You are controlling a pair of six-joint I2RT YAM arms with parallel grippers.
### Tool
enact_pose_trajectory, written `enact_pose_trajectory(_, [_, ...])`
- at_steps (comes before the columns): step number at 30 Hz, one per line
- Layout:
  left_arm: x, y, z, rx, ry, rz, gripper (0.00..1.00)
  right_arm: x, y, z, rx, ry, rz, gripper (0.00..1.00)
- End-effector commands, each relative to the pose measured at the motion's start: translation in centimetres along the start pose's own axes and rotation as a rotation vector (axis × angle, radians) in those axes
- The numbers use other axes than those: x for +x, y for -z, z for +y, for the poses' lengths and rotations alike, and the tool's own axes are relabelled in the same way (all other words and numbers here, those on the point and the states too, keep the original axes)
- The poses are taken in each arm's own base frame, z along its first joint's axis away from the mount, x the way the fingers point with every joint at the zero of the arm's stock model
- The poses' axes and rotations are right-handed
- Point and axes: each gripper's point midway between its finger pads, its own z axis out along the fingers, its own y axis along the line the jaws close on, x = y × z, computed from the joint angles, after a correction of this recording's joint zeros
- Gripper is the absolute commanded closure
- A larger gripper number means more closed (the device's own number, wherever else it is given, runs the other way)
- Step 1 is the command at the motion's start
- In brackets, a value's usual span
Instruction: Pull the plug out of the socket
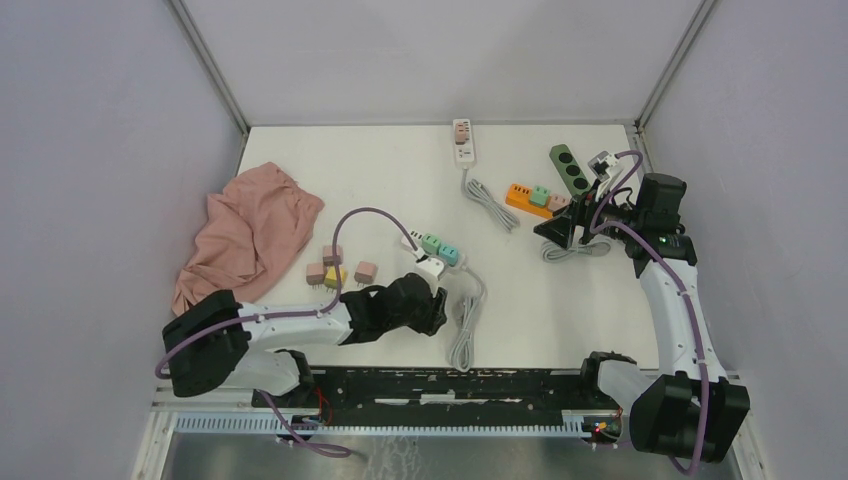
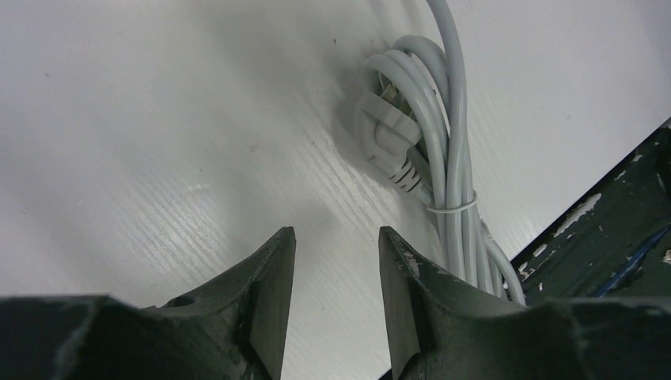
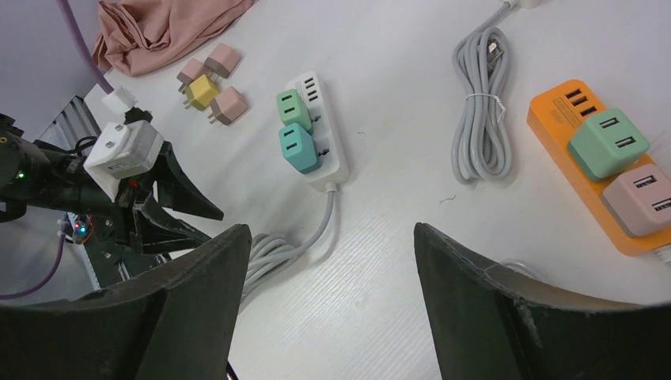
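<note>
A white socket strip (image 1: 428, 262) (image 3: 331, 142) lies mid-table with a green plug (image 3: 293, 107) and a teal plug (image 3: 299, 148) seated in it. My left gripper (image 1: 436, 298) (image 2: 336, 233) hovers just near of that strip, over bare table beside the strip's coiled grey cable (image 2: 427, 134). Its jaws stand a narrow gap apart with nothing between them. My right gripper (image 1: 553, 232) (image 3: 332, 229) is open wide and empty. It sits next to an orange socket strip (image 1: 520, 195) (image 3: 554, 111) that carries a green plug (image 3: 608, 142) and a pink plug (image 3: 641, 198).
A pink cloth (image 1: 250, 235) lies at the left, with several loose plugs (image 1: 338, 267) beside it. At the back are a white strip (image 1: 463, 140), its bundled cable (image 1: 490, 203) and a dark green strip (image 1: 568, 168). The black base rail (image 2: 609, 229) runs close by.
</note>
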Motion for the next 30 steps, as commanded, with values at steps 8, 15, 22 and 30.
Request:
enact_pose_trajectory(8, [-0.4,-2.0,-3.7,0.154,-0.052,0.042,0.77,-2.0,0.3,0.7,-0.027,0.071,-0.037,0.18])
enact_pose_trajectory(15, [0.8,-3.6,-8.3,0.375,-0.042,0.121,0.87,-2.1,0.3,0.8,-0.03,0.073,-0.038,0.18])
enact_pose_trajectory(22, [-3.6,-8.5,-14.5,0.551,-0.063,0.061,0.87,-2.5,0.6,1.2,-0.036,0.08,-0.043,0.18])
enact_pose_trajectory(30, [-8.7,-11.1,-19.3,0.687,-0.054,-0.069,0.78,-3.4,1.8,-1.2,0.117,0.056,-0.057,0.16])
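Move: The grey cable bundle of the white socket lies about 6 cm to the right of the left hand and nearly level with it, some 4 cm lower, running fore and aft. The teal plug stands roughly 15 cm ahead and 2 cm to the right, with the white socket's middle about 17 cm ahead and 2 cm to the left. From the idle right hand, the bundle is some 16 cm left, 13 cm back and 22 cm down. The grey cable bundle is swept aside by the left hand, which first sinks nearly 4 cm beside it while its half-open fingers draw almost shut. Easing back about 3 cm, the hand then sweeps quickly right, some 21 cm in all, turning clockwise and, late on, coming forward and up again, nearly regaining its starting height; its fingers end close against the bundle. ##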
